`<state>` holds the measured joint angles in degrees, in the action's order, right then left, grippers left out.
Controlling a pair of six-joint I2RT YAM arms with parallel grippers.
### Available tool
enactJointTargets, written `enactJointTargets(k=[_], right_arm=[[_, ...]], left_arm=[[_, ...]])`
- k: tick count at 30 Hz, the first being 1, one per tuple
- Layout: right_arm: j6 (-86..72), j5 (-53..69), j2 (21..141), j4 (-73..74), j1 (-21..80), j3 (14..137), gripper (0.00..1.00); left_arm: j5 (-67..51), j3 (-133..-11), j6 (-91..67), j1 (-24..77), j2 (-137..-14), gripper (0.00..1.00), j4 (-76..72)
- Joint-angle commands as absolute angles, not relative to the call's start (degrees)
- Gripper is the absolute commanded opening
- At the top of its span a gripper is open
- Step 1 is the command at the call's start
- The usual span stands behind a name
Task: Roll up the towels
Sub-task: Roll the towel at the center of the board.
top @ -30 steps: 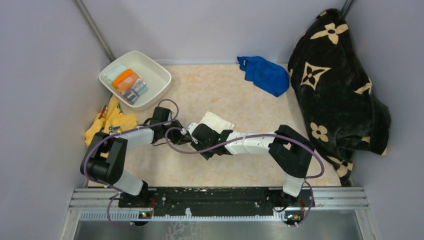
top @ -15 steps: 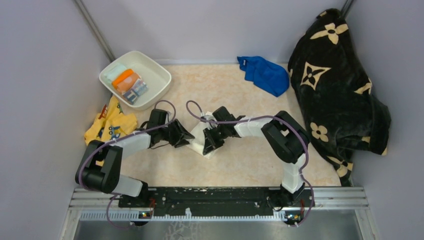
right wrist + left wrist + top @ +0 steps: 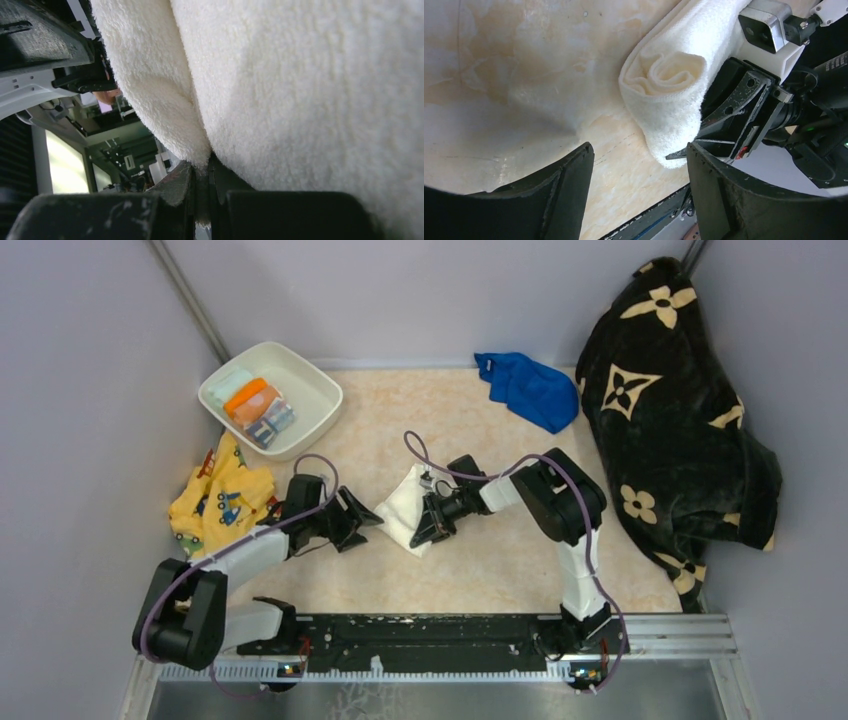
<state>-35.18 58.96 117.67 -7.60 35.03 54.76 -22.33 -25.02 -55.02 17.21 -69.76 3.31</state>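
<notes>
The cream-white towel (image 3: 403, 505) lies rolled on the table's middle; the left wrist view shows its spiral end (image 3: 671, 75). My right gripper (image 3: 432, 523) is at its right side, shut on a fold of the towel (image 3: 300, 75), which is pinched between the fingers (image 3: 202, 175). My left gripper (image 3: 362, 521) stands open just left of the roll with nothing between its fingers (image 3: 640, 152). A royal blue towel (image 3: 530, 390) lies crumpled at the back. A printed blue, orange and white towel (image 3: 260, 408) sits in the white bin (image 3: 310, 380).
A yellow printed cloth (image 3: 218, 496) lies at the left edge beside my left arm. A big black blanket with cream flowers (image 3: 670, 410) is heaped along the right wall. Grey walls close in the table on three sides.
My left gripper has opened and drawn back to the left, off the cream towel. My right gripper has shut on the towel's edge, and it has turned.
</notes>
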Motion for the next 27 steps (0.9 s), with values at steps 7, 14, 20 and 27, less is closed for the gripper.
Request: enactJointTargets(k=[7, 14, 20, 27], right_arm=[[-33.43, 56.96, 123.94, -0.66, 34.32, 57.31, 0.0], [-32.82, 55.0, 123.14, -0.11, 34.23, 58.07, 0.01], [-28.16, 48.23, 115.45, 6.39, 34.26, 58.99, 0.13], [-20.91, 32.98, 100.85, 13.95, 36.6, 58.62, 0.42]], left_arm=[[-25.0, -24.17, -58.05, 16.96, -80.21, 0.71, -11.72], [-24.53, -24.21, -58.53, 17.17, -88.24, 0.52, -16.58], [-20.54, -23.59, -59.25, 17.39, -88.11, 0.31, -12.5], [-17.71, -26.16, -58.47, 17.47, -87.9, 0.23, -4.23]])
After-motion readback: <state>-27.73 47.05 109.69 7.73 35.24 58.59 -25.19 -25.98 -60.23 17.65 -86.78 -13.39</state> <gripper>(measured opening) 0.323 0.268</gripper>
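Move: The rolled end of the white towel is about 3 cm ahead of the left hand, 2 cm to its right and 3 cm below. The near edge, already pinched by the right fingers, is some 8 cm right and 2 cm back. The white bin sits about 26 cm ahead and 21 cm left of the left hand, the yellow cloth 7 cm ahead and 31 cm left. From the right hand the rolled end lies some 5 cm ahead and 5 cm left, about level. Bring the open left gripper down, forward and to the right, some 4–5 cm in all, onto the rolled end of the towel, closing the fingers on the way so they pinch its lower part. Keep the right fingers clamped on the near edge until the left ones are nearly closed, then open them partway and back the right hand off up and forward, about 3 cm, tipping its fingers up. ##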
